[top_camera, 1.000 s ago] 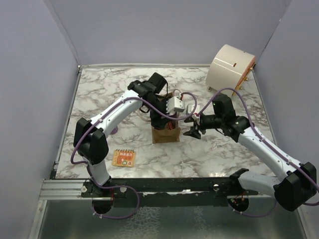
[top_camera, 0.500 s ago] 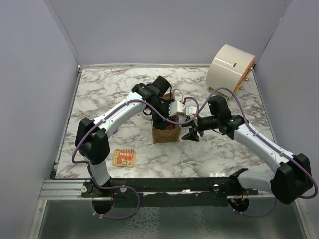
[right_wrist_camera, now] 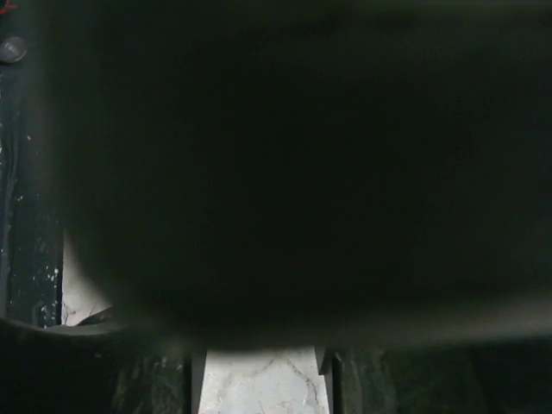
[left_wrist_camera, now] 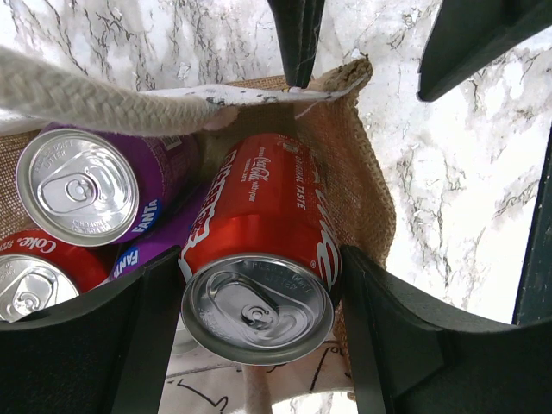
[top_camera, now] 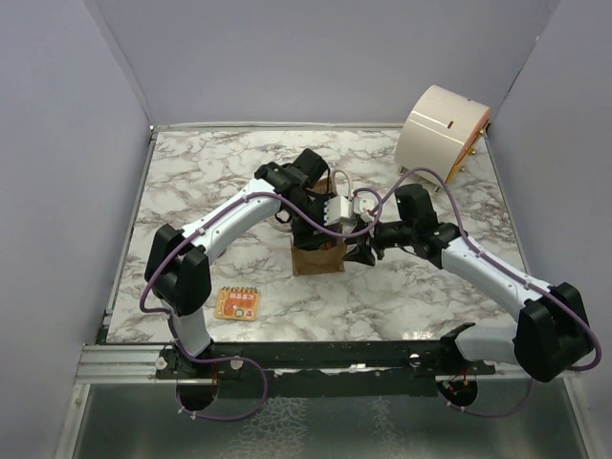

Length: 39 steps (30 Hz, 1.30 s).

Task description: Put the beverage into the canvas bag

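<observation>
A red Coca-Cola can (left_wrist_camera: 267, 207), the beverage, is clamped between the fingers of my left gripper (left_wrist_camera: 259, 302) and tilts down into the mouth of the canvas bag (left_wrist_camera: 358, 164). A purple Fanta can (left_wrist_camera: 95, 185) and another red cola can (left_wrist_camera: 30, 285) stand inside the bag. A cream handle (left_wrist_camera: 103, 108) lies across the opening. In the top view the tan bag (top_camera: 318, 256) stands mid-table under my left gripper (top_camera: 320, 225). My right gripper (top_camera: 361, 251) is against the bag's right side, jaws apart around its near corner. The right wrist view is mostly blacked out.
A large cream drum-shaped container (top_camera: 442, 129) lies at the back right corner. A small orange packet (top_camera: 237, 303) rests near the front left. Grey walls close in the marble table (top_camera: 201, 182) on three sides.
My right gripper has moved left, up to the bag's right side, and its jaws have narrowed. My left gripper has shifted slightly right over the bag with the can.
</observation>
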Tool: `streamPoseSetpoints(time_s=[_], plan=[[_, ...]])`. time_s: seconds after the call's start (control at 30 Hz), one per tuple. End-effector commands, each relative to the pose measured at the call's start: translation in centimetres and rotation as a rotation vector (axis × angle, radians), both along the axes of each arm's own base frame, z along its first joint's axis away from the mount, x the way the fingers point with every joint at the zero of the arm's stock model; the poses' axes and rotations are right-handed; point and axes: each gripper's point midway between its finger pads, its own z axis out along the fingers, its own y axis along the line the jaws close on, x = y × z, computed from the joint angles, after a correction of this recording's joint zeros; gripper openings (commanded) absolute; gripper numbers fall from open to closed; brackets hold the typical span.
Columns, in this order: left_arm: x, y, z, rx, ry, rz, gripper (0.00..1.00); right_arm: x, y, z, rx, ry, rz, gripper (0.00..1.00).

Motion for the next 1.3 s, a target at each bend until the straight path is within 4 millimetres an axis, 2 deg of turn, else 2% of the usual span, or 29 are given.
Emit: streamPoseSetpoints(time_s=[0.0,0.77,1.03,1.27], plan=[[-0.4,-0.6,0.9,-0.002,-0.018,-0.056,0.0,1.2,0.0,-0.8,-0.009,0.047,-0.084,0.42],[-1.6,1.5,-0.4,0.147,-0.011,-0.116,0.0,1.7,-0.4,-1.3,-0.034,0.024,-0.108,0.02],[-2.0,1.5,-0.3,0.143,-0.012,-0.139,0.0,1.7,-0.4,-1.3,-0.034,0.021,-0.106,0.01],[-2.0,0.1,-1.5,0.089,-0.003,-0.12,0.0,1.3,-0.4,-1.3,-0.031,0.01,-0.077,0.01]])
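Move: The right hand's open fingers straddle the near right corner of the canvas bag's rim, which is about 1 cm ahead of it, 1 cm to its left and level in height. From there the held Coke can is about 4 cm ahead, 8 cm left and 3 cm lower, and the right rope handle about 8 cm ahead and 2 cm left. The left hand still grips that can over the bag's empty near end, some 7 cm below and 1 cm right; the nearest purple can is about 8 cm ahead, 3 cm right and 8 cm lower. The right hand eases about 1 cm forward and then stays almost still while its half-open fingers close nearly shut, pinching the near right corner of the bag's rim between their tips. The left hand keeps its hold on the tilted Coke can at the bag's mouth, drifting about 1 cm left and sinking roughly half a centimetre as it tilts some 5 degrees, its left side rising. ##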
